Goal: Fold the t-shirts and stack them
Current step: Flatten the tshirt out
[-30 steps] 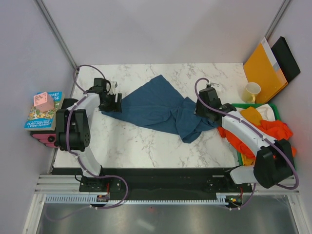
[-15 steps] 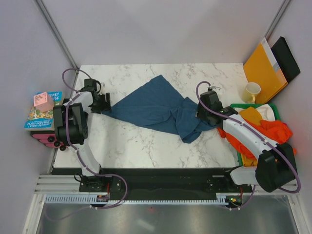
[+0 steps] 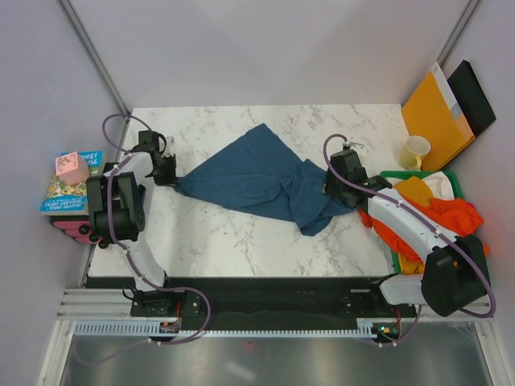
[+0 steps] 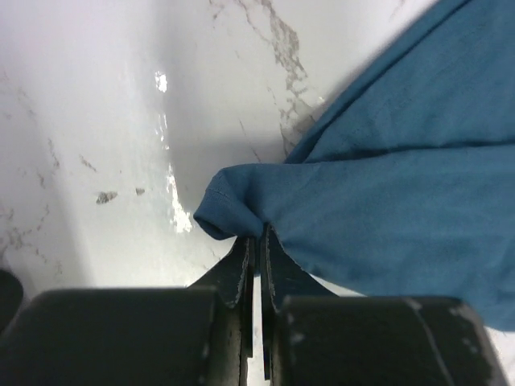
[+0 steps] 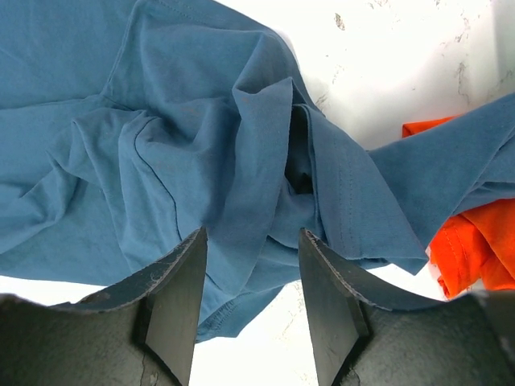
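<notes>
A dark teal-blue t-shirt lies crumpled across the middle of the marble table. My left gripper is at the shirt's left tip, and in the left wrist view it is shut on a folded corner of the blue t-shirt. My right gripper hovers over the bunched right end; its jaws stand open above the wrinkled blue t-shirt, holding nothing. Orange t-shirts and a yellow one are piled at the right. An orange t-shirt shows in the right wrist view.
A green tray holds the pile at the right edge. A cream mug, an orange envelope and a black folder stand at the back right. Books with a pink block lie off the table's left.
My left gripper has moved left toward the table edge and closed on the shirt's left corner, pinching it up. The right arm has barely moved.
</notes>
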You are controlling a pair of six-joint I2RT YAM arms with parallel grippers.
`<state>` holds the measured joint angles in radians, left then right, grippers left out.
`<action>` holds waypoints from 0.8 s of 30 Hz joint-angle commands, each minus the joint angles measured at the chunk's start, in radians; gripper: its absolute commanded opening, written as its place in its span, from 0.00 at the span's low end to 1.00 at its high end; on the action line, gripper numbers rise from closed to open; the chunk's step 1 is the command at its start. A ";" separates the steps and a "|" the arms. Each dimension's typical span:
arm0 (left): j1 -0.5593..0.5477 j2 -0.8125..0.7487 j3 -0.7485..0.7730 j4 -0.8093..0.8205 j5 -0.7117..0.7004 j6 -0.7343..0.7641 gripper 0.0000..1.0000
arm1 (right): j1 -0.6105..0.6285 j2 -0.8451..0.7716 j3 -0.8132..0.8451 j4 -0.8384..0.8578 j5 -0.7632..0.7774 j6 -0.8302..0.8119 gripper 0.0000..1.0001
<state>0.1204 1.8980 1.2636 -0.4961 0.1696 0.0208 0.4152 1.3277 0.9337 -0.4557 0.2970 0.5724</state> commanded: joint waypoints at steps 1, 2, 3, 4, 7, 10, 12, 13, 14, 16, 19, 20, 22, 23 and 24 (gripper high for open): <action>-0.002 -0.183 0.023 -0.010 0.059 0.007 0.02 | 0.005 -0.007 0.016 0.009 0.039 0.009 0.58; -0.002 -0.200 0.040 -0.018 0.074 -0.002 0.02 | 0.005 -0.005 0.013 0.008 0.044 0.009 0.58; -0.001 -0.212 0.092 -0.045 0.083 -0.008 0.02 | 0.004 -0.004 0.007 0.005 0.045 0.014 0.58; -0.001 -0.220 0.124 -0.061 0.094 -0.012 0.02 | 0.004 -0.002 0.005 0.006 0.047 0.017 0.59; -0.001 -0.229 0.252 -0.117 0.136 -0.061 0.02 | 0.004 0.013 0.004 0.011 0.031 0.032 0.59; -0.001 -0.220 0.345 -0.157 0.163 -0.079 0.02 | 0.002 0.042 -0.001 0.040 0.025 0.041 0.59; -0.001 -0.215 0.368 -0.163 0.166 -0.081 0.02 | -0.001 0.076 0.008 0.061 0.016 0.044 0.59; -0.001 -0.214 0.370 -0.168 0.168 -0.076 0.02 | -0.006 0.088 0.010 0.071 0.013 0.049 0.59; -0.002 -0.214 0.369 -0.170 0.160 -0.073 0.02 | -0.012 0.117 0.011 0.081 -0.005 0.053 0.58; -0.001 -0.214 0.350 -0.173 0.150 -0.061 0.02 | -0.033 0.145 0.017 0.118 -0.030 0.073 0.57; -0.002 -0.220 0.307 -0.171 0.137 -0.048 0.02 | -0.052 0.194 0.034 0.176 -0.078 0.095 0.55; -0.001 -0.221 0.297 -0.171 0.134 -0.045 0.02 | -0.052 0.211 0.046 0.205 -0.085 0.098 0.54; -0.001 -0.224 0.269 -0.170 0.131 -0.038 0.02 | -0.055 0.229 0.066 0.222 -0.084 0.109 0.54; -0.001 -0.226 0.260 -0.168 0.131 -0.036 0.02 | -0.055 0.240 0.083 0.242 -0.079 0.115 0.54; -0.001 -0.226 0.244 -0.167 0.133 -0.035 0.02 | -0.056 0.245 0.089 0.256 -0.073 0.119 0.54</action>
<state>0.1173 1.6962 1.5440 -0.6544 0.2970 -0.0185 0.3618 1.5520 0.9447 -0.3225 0.2371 0.6476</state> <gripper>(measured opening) 0.035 0.545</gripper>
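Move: Pinched in the left fingers, just above the table, is the t-shirt's left end; the shirt's far corner lies about 20 cm ahead and 24 cm right of that hand. From the open right hand, the loose fold it goes for lies some 5 cm ahead, 2 cm right and 9 cm below. The shirt's near tip is about 6 cm back and 5 cm left of the right hand, the orange cloth roughly 14 cm right and 5 cm back. Lifting the t-shirt's left end, the left hand shoots up about 20 cm and some 6 cm forward, its fingertips swinging forward some 25 degrees, then eases down and slightly back by about 3 cm, still pinching. Midway, the right hand starts sinking 5 to 6 cm and forward about 3 cm towards the bunched fold, fingers open astride it. ##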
